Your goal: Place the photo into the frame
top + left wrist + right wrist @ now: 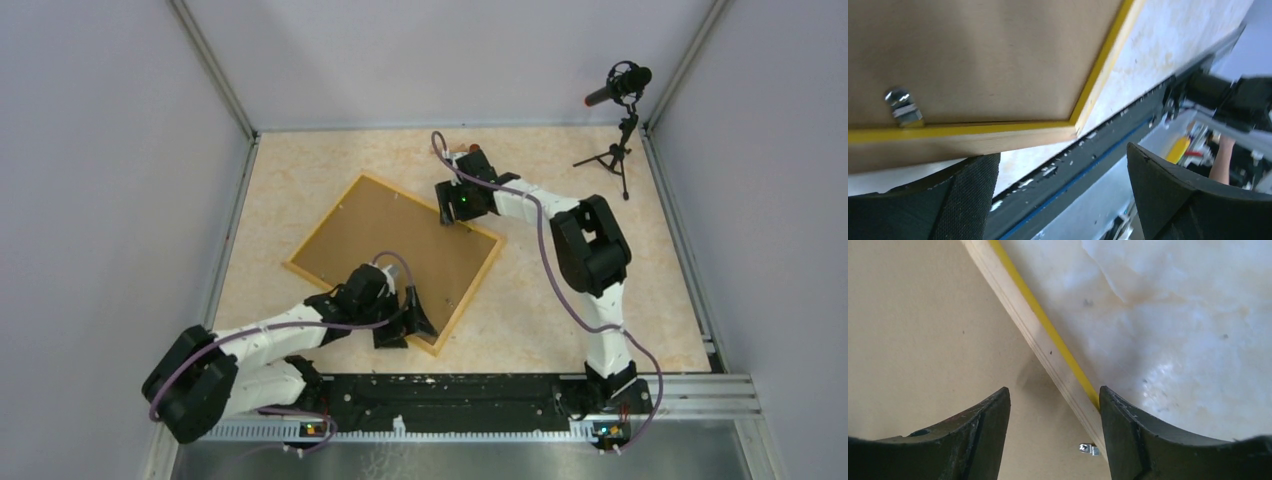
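The yellow-edged wooden frame [470, 292] lies back side up and skewed on the table, with a plain brown backing board [380, 235] filling it. The photo is not in view. My left gripper [405, 325] is open and empty at the frame's near right edge; the left wrist view shows the frame's corner [998, 131], the board [973, 60] and a metal clip [902, 107] above my left gripper [1062, 152]. My right gripper [452, 215] is open at the frame's far right rail. In the right wrist view it [1054, 390] straddles the frame's rail [1038, 335] beside a clip [1089, 449].
A microphone on a small tripod [620, 100] stands at the back right corner. A metal rail [450, 390] runs along the near table edge behind the arm bases. Grey walls close in the left, right and back sides.
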Controlling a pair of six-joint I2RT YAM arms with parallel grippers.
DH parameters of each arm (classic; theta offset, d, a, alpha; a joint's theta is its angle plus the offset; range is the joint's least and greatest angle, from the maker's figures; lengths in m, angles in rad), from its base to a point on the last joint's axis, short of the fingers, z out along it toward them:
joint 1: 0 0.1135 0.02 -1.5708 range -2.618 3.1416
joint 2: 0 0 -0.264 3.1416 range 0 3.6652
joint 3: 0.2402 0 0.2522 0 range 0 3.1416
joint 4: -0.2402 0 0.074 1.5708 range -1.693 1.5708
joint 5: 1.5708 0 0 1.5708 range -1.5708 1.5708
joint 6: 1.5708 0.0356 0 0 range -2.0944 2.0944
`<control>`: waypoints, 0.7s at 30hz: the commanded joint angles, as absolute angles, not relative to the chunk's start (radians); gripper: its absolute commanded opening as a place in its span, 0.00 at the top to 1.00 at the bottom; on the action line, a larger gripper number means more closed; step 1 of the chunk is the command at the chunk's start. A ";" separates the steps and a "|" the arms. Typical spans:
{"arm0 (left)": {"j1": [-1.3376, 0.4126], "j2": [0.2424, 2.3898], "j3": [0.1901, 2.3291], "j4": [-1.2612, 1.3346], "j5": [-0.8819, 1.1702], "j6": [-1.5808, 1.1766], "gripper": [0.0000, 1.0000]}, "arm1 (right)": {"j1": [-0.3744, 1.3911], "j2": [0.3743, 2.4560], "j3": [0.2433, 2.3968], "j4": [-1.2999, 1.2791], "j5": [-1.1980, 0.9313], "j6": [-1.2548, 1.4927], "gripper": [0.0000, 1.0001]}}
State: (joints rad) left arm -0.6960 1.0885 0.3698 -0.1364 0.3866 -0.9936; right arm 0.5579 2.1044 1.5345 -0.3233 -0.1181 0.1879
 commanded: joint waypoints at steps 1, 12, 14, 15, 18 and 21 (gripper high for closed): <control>-0.766 1.217 0.523 0.100 0.513 -0.903 0.02 | 0.602 2.105 1.710 -0.508 -0.219 0.291 0.35; -0.557 1.055 0.798 -0.155 0.240 -0.447 0.02 | 0.552 1.632 1.311 -0.630 0.122 0.608 0.14; -0.457 1.060 0.828 -0.232 0.052 -0.467 0.02 | 0.555 1.570 1.201 -0.597 0.061 0.688 0.14; -0.414 1.072 0.843 -0.270 -0.047 -0.490 0.02 | 0.562 1.541 1.147 -0.573 0.028 0.722 0.14; -0.289 1.130 0.852 -0.266 -0.192 -0.510 0.02 | 0.597 1.481 1.006 -0.475 -0.031 0.792 0.15; -0.156 1.202 0.837 -0.208 -0.144 -0.542 0.02 | 0.609 1.468 0.915 -0.368 -0.093 0.814 0.17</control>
State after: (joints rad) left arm -0.2745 1.1259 0.8402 -0.1913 -0.0246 -0.5308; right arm 0.5831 1.4982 1.0046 -0.5194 0.0055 0.7074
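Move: For the left hand, the middle of the frame's far-left rail lies about 26 cm ahead and 18 cm left, its near corner 4 cm back and 5 cm right, and its left corner 16 cm ahead and 26 cm left. For the right hand, the middle of the near-right rail is some 20 cm back and 4 cm right, the right corner 6 cm back and 11 cm right; everything sits about 2 cm below either hand. The left hand pushes the near-left rail a few centimetres further right, then rises off and swings forward and left over the backing board to some 15 cm higher, turning about 50 degrees, towards the far-left rail. The right hand eases left at the far-right rail, lifts, opens wider and arcs back some 15 cm and right, then sinks beside the near-right rail. ##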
